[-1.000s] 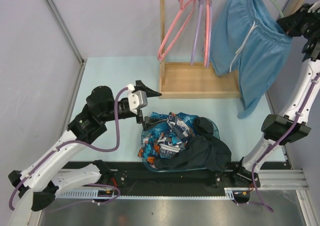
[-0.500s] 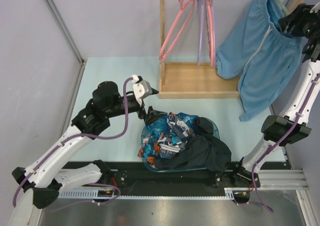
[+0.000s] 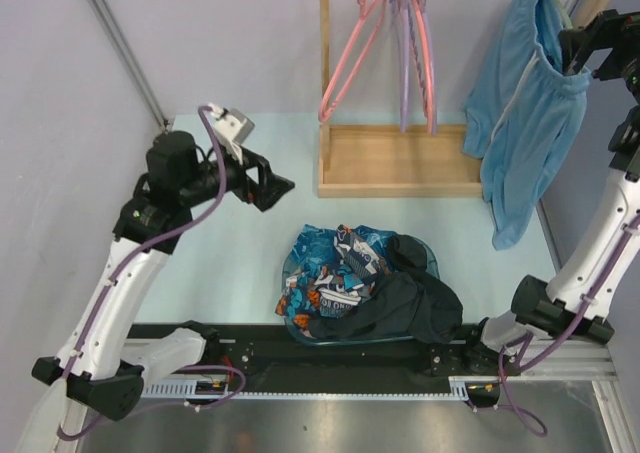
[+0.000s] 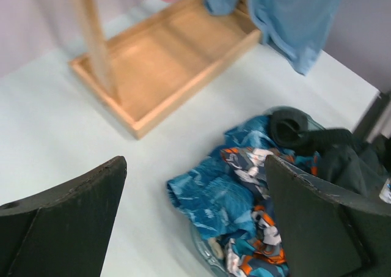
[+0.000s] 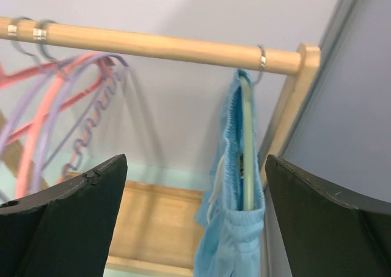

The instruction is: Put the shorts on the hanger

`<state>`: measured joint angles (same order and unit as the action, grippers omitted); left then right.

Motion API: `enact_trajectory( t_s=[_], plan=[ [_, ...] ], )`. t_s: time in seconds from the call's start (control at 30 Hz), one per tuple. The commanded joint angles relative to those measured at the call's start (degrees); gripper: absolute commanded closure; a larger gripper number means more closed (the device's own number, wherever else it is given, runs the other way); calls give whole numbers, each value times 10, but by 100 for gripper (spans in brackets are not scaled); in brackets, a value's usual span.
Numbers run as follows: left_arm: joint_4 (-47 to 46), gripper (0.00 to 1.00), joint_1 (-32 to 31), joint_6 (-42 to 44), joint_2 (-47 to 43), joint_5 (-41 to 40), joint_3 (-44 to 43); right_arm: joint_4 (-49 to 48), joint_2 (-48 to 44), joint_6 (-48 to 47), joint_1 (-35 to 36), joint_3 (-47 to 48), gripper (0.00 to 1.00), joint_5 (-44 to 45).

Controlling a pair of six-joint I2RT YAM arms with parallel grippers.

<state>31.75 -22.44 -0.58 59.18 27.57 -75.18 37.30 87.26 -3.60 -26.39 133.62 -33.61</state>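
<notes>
The light blue shorts (image 3: 525, 103) hang by their waistband over the pale green hanger (image 5: 247, 142). The hanger's metal hook sits on the wooden rail (image 5: 153, 44) beside the right post. A white drawstring dangles down their front. My right gripper (image 3: 592, 45) is open just to the right of the waistband, with nothing clamped between its fingers. In the right wrist view the shorts (image 5: 235, 240) hang free ahead of the right gripper (image 5: 195, 167). My left gripper (image 3: 275, 185) is open and empty, raised over the table left of the rack. The left wrist view shows the shorts' hem (image 4: 293, 14).
Pink and purple hangers (image 3: 405, 43) hang on the rail's left half. The rack's wooden base tray (image 3: 400, 163) stands on the table. A clear basket (image 3: 432, 258) near the front holds a blue-and-orange patterned garment (image 3: 335, 268) and a black garment (image 3: 420, 298).
My right gripper has opened and let go, and the shorts on their hanger have swung right to hang from the rail. My left arm has drawn back left from the basket.
</notes>
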Motion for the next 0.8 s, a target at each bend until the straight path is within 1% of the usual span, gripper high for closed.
enact_trajectory(
  t_s=[0.0, 0.03, 0.07, 0.1, 0.13, 0.17, 0.23, 0.27, 0.3, 0.33, 0.37, 0.4, 0.5, 0.6, 0.77],
  plan=[
    [107, 0, 59, -6, 37, 7, -96, 60, -45, -19, 53, -24, 0, -19],
    [119, 0, 78, -1, 44, 12, -113, 70, -59, -20, 68, -46, 0, -22],
    [141, 0, 87, 4, 48, 15, -117, 79, -92, -27, 109, -99, 0, -16],
    [149, 0, 96, 21, 49, 23, -119, 90, -108, -27, 128, -130, 0, -7],
    [157, 0, 115, 30, 50, 54, -118, 91, -129, -27, 145, -163, 0, 2],
    [172, 0, 123, 37, 51, 64, -117, 94, -164, -31, 186, -234, 0, 9],
    [193, 0, 133, 64, 58, 85, -111, 98, -199, -38, 223, -304, 0, 39],
    [217, 0, 136, 72, 59, 85, -109, 99, -232, -40, 235, -367, 0, 41],
    [222, 0, 138, 84, 58, 84, -102, 97, -248, -42, 244, -402, 0, 39],
    [226, 0, 142, 93, 47, 76, -78, 105, -276, -43, 244, -454, 0, 37],
    [220, 0, 142, 98, 36, 65, -62, 105, -277, -52, 245, -455, 0, 35],
    [215, 0, 142, 114, 24, 54, -25, 127, -298, -82, 252, -496, 0, 34],
    [211, 0, 142, 147, -5, 15, 26, 167, -328, -119, 253, -549, 0, 57],
    [211, 0, 142, 169, -22, -8, 95, 202, -336, -142, 253, -572, 0, 77],
    [196, 0, 142, 189, -45, -31, 147, 219, -363, -159, 250, -603, 0, 77]
  ],
)
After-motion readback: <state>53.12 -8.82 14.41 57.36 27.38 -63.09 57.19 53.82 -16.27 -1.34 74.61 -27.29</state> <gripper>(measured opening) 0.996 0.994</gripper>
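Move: The blue shorts hang on their hanger; their middle is about 15 cm ahead of the right hand, 3 cm to its right and 18 cm below. The pink and purple hangers are some 18 cm ahead, 24 cm left and 8 cm lower; the wooden tray is about 20 cm ahead, 21 cm left and 57 cm down. From the left hand the shorts are roughly 25 cm ahead, 56 cm right and 5 cm higher. Empty and still wide open, the right hand draws away from the hung shorts, sinking nearly 30 cm while swinging left and back towards its own side of the table, its fingers tipping down about 40 degrees. The left hand, open too, edges forward and up, then drops and moves left and slightly back, tipping down. ##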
